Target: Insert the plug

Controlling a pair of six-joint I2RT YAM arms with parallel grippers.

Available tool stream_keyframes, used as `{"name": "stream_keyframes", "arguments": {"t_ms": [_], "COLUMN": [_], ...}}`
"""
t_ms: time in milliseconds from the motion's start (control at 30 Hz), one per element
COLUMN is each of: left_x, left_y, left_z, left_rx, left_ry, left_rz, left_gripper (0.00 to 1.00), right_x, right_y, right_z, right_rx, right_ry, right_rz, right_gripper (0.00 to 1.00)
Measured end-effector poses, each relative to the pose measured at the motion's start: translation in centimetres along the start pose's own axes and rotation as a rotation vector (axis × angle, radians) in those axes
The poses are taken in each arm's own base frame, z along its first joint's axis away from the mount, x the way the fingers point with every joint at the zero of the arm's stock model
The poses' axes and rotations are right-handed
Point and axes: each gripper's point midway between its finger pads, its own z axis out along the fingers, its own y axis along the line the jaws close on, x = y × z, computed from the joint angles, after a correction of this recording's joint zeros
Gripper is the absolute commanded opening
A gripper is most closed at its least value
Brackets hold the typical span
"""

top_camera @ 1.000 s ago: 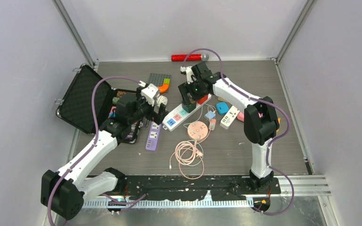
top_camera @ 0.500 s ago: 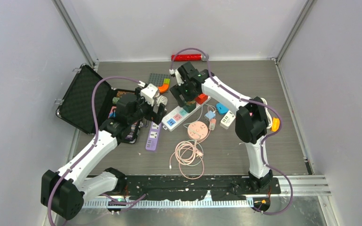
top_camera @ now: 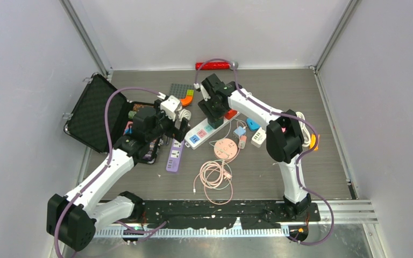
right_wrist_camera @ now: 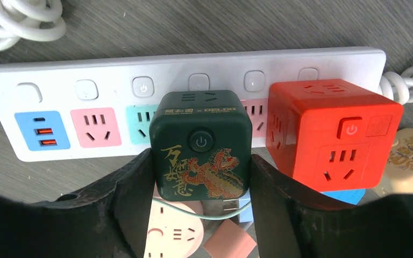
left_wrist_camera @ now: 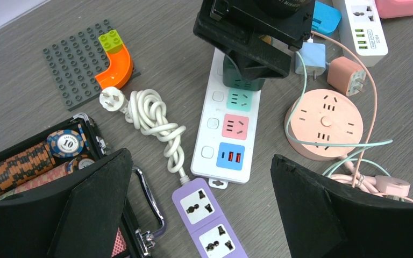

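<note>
The plug is a dark green cube (right_wrist_camera: 200,145) with a gold dragon print, sitting on the white power strip (right_wrist_camera: 113,80) between a mint socket and a red cube adapter (right_wrist_camera: 328,134). My right gripper (right_wrist_camera: 200,172) is shut on the green cube, with a finger against each of its sides. From above, the right gripper (top_camera: 214,114) covers most of the cube on the strip (top_camera: 198,134). My left gripper (left_wrist_camera: 200,161) hangs open and empty above the purple power strip (left_wrist_camera: 207,220), near the white strip's blue USB end.
A pink round socket (left_wrist_camera: 325,123) with a thin cable lies right of the strip. A knotted white cable (left_wrist_camera: 153,115) and a grey stud plate (left_wrist_camera: 75,59) lie to its left. An open black case (top_camera: 94,115) with poker chips stands at far left.
My right gripper has closed its fingers on the green cube. The left arm has not moved.
</note>
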Motion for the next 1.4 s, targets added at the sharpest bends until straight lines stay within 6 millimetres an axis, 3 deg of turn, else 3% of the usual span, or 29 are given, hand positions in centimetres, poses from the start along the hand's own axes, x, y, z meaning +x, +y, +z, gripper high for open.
{"name": "stream_keyframes", "arguments": {"t_ms": [67, 167, 200, 700, 933, 1000, 1033, 1100, 1233, 1400], "left_x": [0.0, 0.0, 0.0, 0.0, 0.1, 0.1, 0.1, 0.2, -0.1, -1.1], "left_y": [0.0, 0.0, 0.0, 0.0, 0.4, 0.6, 0.7, 1.0, 1.7, 2.9], "left_z": [0.0, 0.0, 0.0, 0.0, 0.0, 0.0, 0.0, 0.0, -0.1, -0.4], "left_rx": [0.0, 0.0, 0.0, -0.004, -0.026, -0.034, -0.043, -0.06, -0.098, -0.167], "left_ry": [0.0, 0.0, 0.0, 0.0, 0.004, 0.006, 0.007, 0.008, 0.007, -0.011], "left_rz": [-0.002, -0.003, -0.003, -0.006, -0.007, -0.007, -0.008, -0.007, -0.008, -0.018], "left_gripper": [0.99, 0.99, 0.99, 0.99, 0.99, 0.99, 0.99, 0.99, 0.99, 0.99], "right_x": [0.0, 0.0, 0.1, 0.9, 0.5, 0.3, 0.3, 0.1, -0.3, -5.7], "right_y": [0.0, 0.0, 0.1, 0.1, -0.2, -0.1, -0.1, -0.1, -0.2, -1.9], "right_z": [0.1, 0.2, 0.3, 0.8, 0.8, 0.7, 0.6, 0.4, -0.4, -4.1], "right_rx": [0.001, 0.001, -0.001, 0.012, 0.05, 0.054, 0.053, 0.052, 0.047, 0.003], "right_ry": [-0.003, -0.003, -0.003, -0.121, -0.04, -0.013, 0.002, 0.022, 0.049, -0.112], "right_rz": [-0.001, -0.001, -0.001, 0.044, 0.07, 0.077, 0.081, 0.09, 0.124, 0.241], "right_gripper": [0.33, 0.1, 0.08, 0.07, 0.27, 0.48, 0.63, 0.81, 0.94, 1.0]}}
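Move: My right hand holds the green plug on the power strip, with its socket roughly 3 cm below the hand point. The red plug stands about 3 cm ahead and 5 cm to the right, at much the same height; the round pink socket lies some 9 cm back, 4 cm right and 5 cm lower. From my left hand, the green plug is about 7 cm ahead, 10 cm right and 12 cm below. Keeping my right-hand grip on the green plug, I bear down towards the strip about 1.5 cm, tipping the wrist slightly, then straighten it and ease back up nearly as far. Next I open wide, let go and rise some 5 cm with a little forward travel, turning slightly clockwise. Meanwhile my open left hand shifts 2–3 cm left and forward, turning slightly counter-clockwise. ##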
